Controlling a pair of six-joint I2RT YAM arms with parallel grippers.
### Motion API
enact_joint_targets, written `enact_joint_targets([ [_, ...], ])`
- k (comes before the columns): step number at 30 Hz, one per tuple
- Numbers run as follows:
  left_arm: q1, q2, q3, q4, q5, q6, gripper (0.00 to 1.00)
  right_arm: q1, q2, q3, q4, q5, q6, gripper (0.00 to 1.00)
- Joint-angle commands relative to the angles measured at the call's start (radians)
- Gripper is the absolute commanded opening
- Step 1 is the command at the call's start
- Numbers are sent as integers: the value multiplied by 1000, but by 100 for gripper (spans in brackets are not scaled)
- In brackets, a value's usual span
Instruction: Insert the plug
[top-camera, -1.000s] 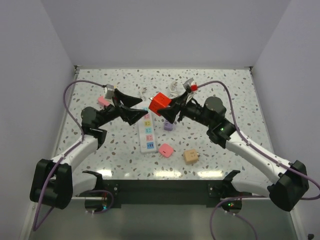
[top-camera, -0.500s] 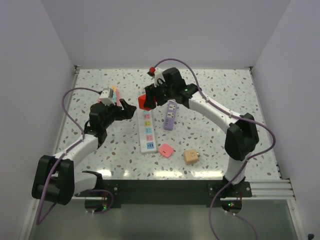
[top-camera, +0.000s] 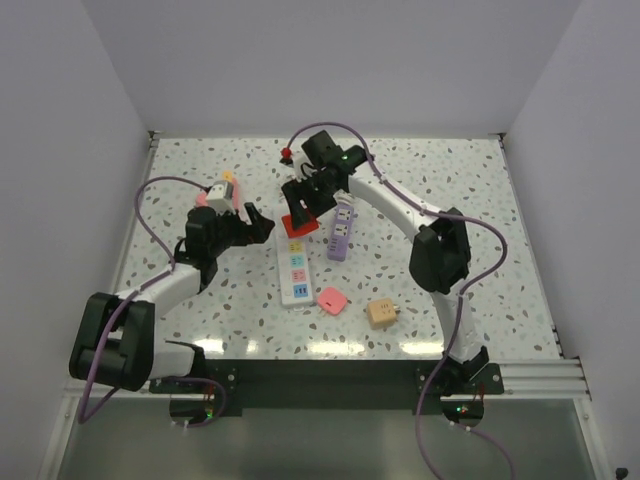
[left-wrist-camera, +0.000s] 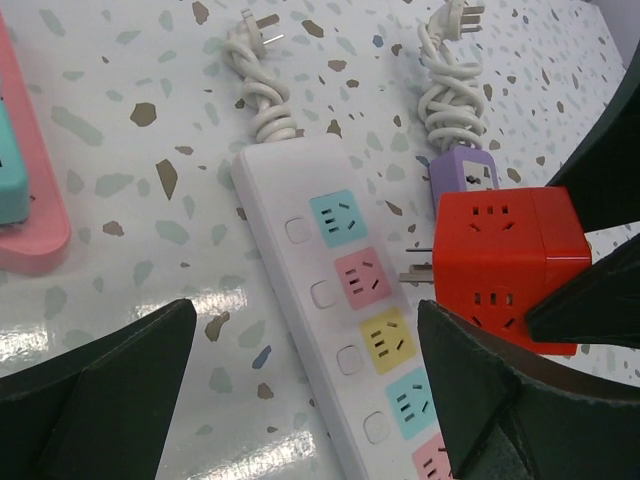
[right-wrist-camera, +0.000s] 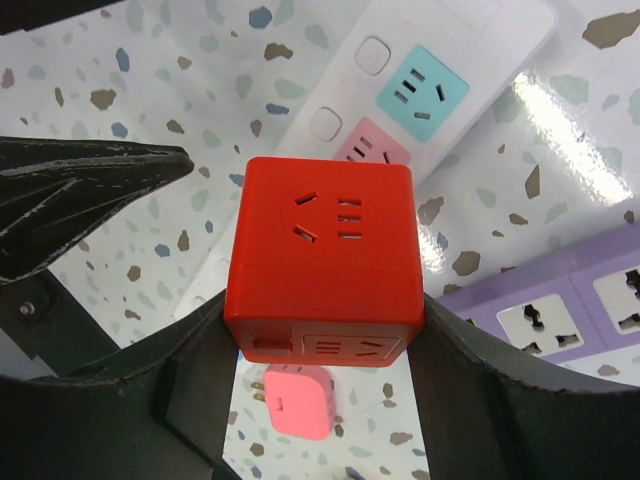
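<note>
The plug (top-camera: 296, 226) is a red cube with sockets on its faces, and my right gripper (top-camera: 299, 207) is shut on it. In the right wrist view the plug (right-wrist-camera: 325, 250) sits between both black fingers (right-wrist-camera: 190, 370). In the left wrist view the plug (left-wrist-camera: 505, 265) has metal prongs (left-wrist-camera: 418, 272) pointing sideways at the white power strip (left-wrist-camera: 340, 300), close to its pink socket. The white power strip (top-camera: 293, 265) lies flat in mid-table. My left gripper (top-camera: 252, 222) stands open just left of the strip's far end, holding nothing.
A purple power strip (top-camera: 341, 228) lies right of the white one. A pink strip (top-camera: 212, 198) sits at the far left under the left wrist. A pink adapter (top-camera: 332, 300) and a tan adapter (top-camera: 381, 314) lie near the front.
My right arm has swung over to the left, and the red plug has come down over the far end of the white strip. My left gripper has drawn back leftward, still open.
</note>
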Motion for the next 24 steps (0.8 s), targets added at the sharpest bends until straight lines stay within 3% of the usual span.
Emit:
enact_joint_targets([
  [1,7,1,29,45,48,29,98,-2,47,133,-152,2,-43,0],
  [12,7,65,40,89,110,32,98,-7,217,388,-274,17,-50,0],
  [24,-2,254,119,175,78,23,95,-37,232,400,-260,-3,-52,0],
])
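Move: The right hand holds the red cube plug over the white power strip, whose second socket from the far end, a pink one, lies some 3 cm ahead, 1 cm left and 11 cm below. From that hand the purple strip's middle is about 8 cm right and 4 cm ahead, and the small pink adapter 12 cm back and 6 cm right. For the empty left hand the same pink socket is roughly 4 cm ahead, 8 cm right and 9 cm lower. Keeping its grip on the red cube, the right hand sinks about 3 cm towards the far half of the white strip while edging some 2 cm forward, its fingers tipping a little nearer to straight down, and then only creeps on forward and slightly right. The left hand, fingers still wide open, first drifts slowly to the right and then drops, about 4.5 cm down, 2 cm right and a touch forward in all, closing on the white strip's left side as it tips down and turns slightly clockwise. ##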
